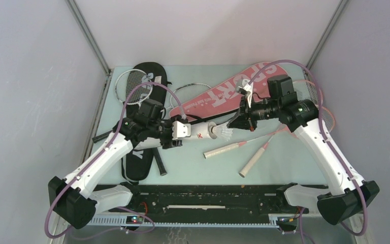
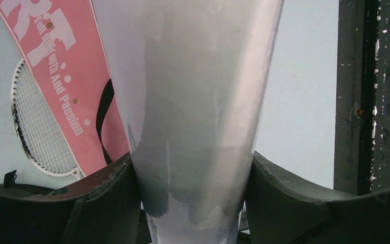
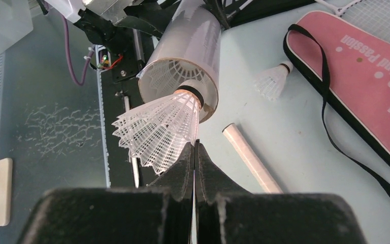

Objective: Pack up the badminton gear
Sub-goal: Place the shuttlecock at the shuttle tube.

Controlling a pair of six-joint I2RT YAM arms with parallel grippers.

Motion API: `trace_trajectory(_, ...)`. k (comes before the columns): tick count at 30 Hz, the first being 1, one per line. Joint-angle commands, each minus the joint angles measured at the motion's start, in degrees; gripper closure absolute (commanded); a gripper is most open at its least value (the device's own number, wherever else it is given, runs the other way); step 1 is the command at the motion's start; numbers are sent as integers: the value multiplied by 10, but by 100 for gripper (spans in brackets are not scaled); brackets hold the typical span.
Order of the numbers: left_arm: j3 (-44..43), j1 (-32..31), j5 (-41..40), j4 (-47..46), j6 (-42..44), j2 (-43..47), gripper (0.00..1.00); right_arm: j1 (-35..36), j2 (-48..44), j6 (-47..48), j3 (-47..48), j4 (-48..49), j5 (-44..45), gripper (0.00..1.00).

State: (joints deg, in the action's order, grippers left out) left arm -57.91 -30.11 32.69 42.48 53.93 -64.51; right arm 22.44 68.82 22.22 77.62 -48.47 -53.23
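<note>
My left gripper (image 1: 175,133) is shut on the long white tube (image 1: 203,131), which it holds tilted above the table; the tube (image 2: 198,101) fills the left wrist view between the jaws of the left gripper (image 2: 193,203). My right gripper (image 3: 195,147) is shut on the skirt edge of a white shuttlecock (image 3: 162,124), whose cork end sits at the tube's open mouth (image 3: 190,40). Another shuttlecock's skirt (image 3: 170,76) shows inside the tube. In the top view the held shuttlecock (image 1: 226,133) is just left of the right gripper (image 1: 236,122).
A loose shuttlecock (image 3: 271,81) lies by the pink "SPORT" cover (image 1: 223,91) and its black strap. Two racket handles (image 1: 223,150) (image 1: 254,160) lie in the middle. The black cover (image 1: 150,71) and a white racket head (image 1: 129,84) are at the left.
</note>
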Motion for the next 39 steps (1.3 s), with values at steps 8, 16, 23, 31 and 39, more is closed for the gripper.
trace_trajectory(8,-39,-15,33,-25,-12,-3,42,73,32,-50,2,53,56,100)
trace_trajectory(16,-35,-20,46,-16,-4,-6,42,115,22,-27,2,57,158,78)
trace_trajectory(23,-38,-21,55,-10,1,-12,42,123,16,-10,2,49,193,48)
trace_trajectory(31,-39,-21,69,-3,5,-13,42,124,21,-5,-4,49,198,34)
trace_trajectory(39,-33,-21,66,-3,10,-9,42,108,6,-2,-4,47,198,34)
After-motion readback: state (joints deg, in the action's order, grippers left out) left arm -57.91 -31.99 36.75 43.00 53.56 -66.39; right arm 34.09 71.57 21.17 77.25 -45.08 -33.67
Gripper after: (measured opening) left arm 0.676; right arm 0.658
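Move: The shuttlecock is already pinched by its skirt in the right fingers, cork in the tube mouth. That mouth's middle lies some 7 cm left of the right hand, 2 cm back and 4 cm lower. Roughly 20 cm below this hand are a pink racket handle, 3 cm ahead and 2 cm left, and a loose shuttlecock, 11 cm ahead and 16 cm left. From the left hand the mouth is about 15 cm right, 1 cm ahead and 4 cm higher. The shuttlecock goes cork first farther into the tube mouth: the right hand carries it about 3.5 cm left and 2 cm down, then opens its fingers wide to let go of the skirt, tipping them down some 10 degrees while easing about 1 cm back right and forward. The left hand keeps its grip on the tube and brings it about 2 cm right and back. ##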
